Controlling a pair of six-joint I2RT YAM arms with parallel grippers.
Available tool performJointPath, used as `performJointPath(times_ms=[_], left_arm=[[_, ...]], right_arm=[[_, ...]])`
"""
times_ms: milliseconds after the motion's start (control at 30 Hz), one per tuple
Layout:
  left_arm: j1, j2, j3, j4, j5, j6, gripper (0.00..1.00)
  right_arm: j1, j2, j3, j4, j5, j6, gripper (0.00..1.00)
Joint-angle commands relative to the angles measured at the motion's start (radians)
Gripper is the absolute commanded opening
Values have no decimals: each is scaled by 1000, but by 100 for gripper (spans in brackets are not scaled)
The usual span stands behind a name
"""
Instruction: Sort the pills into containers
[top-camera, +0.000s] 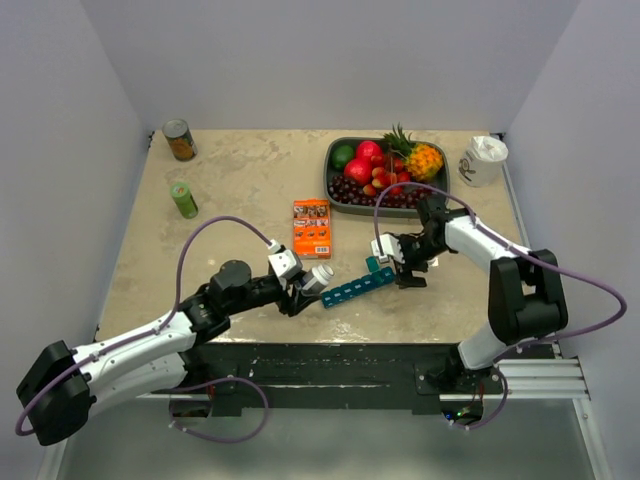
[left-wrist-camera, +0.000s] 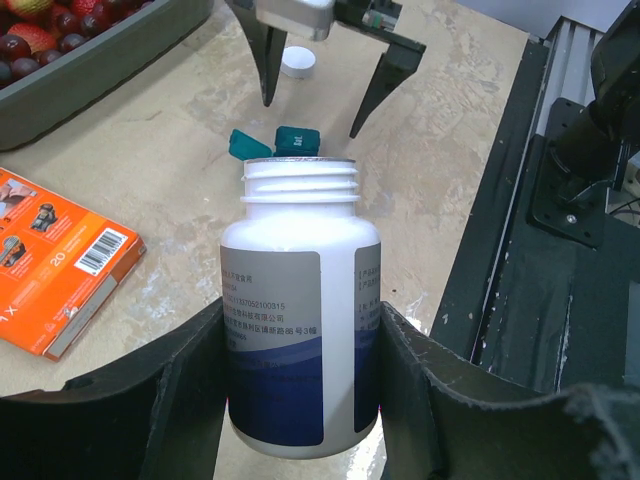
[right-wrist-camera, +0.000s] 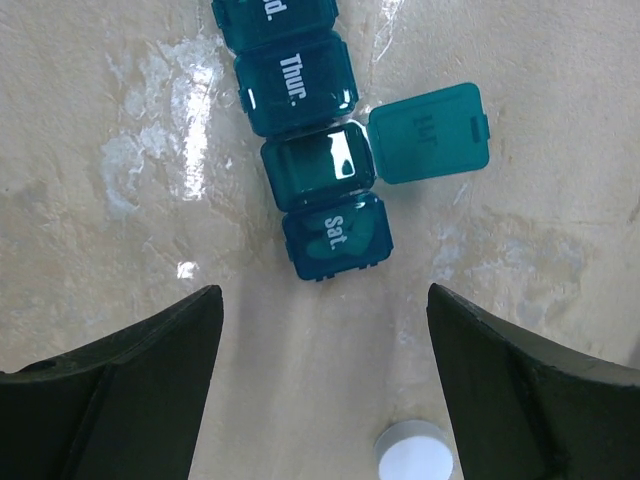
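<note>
My left gripper (left-wrist-camera: 300, 322) is shut on a small white bottle (left-wrist-camera: 300, 300) with a blue label. The bottle has no cap, and its mouth points upward. Above the right end of the teal containers strip my right gripper (right-wrist-camera: 322, 300) hangs open with nothing between its fingers. One compartment (right-wrist-camera: 320, 165) stands open with its lid (right-wrist-camera: 430, 132) flipped aside. The "Sat." compartment (right-wrist-camera: 337, 237) beside it is closed. The bottle's white cap (right-wrist-camera: 414, 455) lies on the table by the right finger. No pills are in view.
A flat orange box (top-camera: 312, 227) lies behind the strip. A dark tray (top-camera: 337, 190) of fruit sits at the back, with a white mug (top-camera: 483, 160) to its right. A green can (top-camera: 183, 199) and a tin can (top-camera: 180, 140) stand at the back left.
</note>
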Motion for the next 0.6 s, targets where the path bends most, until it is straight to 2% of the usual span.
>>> performJointPath(times_ms=[0,200,567], left_arm=[[-8,-25,11,17,-14,-1,0],[-10,-40,18,-6,-23,7,0],[-13,-74,41,-57,-42,24,0]], right_arm=[[50,51,55,28,34,-50,85],[107,84,44,89,63,-4,81],[143,92,18,109,112,14,62]])
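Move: The Sat end of the teal pill organizer lies about 3 cm to the right hand's left, 1 cm ahead and 3 cm below it. The open lid beside it is some 6 cm left and 4 cm ahead of the hand. The white cap lies roughly 5 cm to the hand's right and 4 cm ahead. From the left hand, which already holds the bottle, the Sat end is about 16 cm right, 8 cm ahead and 14 cm below. The right fingers come down astride the Sat end of the organizer, the back fingertip very close to its edge, though contact can't be made out. The hand goes left and down together, about 2.5 cm left and 2 cm down, turning slightly counter-clockwise; then the descent stops and the half-sideways-pointing fingers close partway, still leaving a gap. ##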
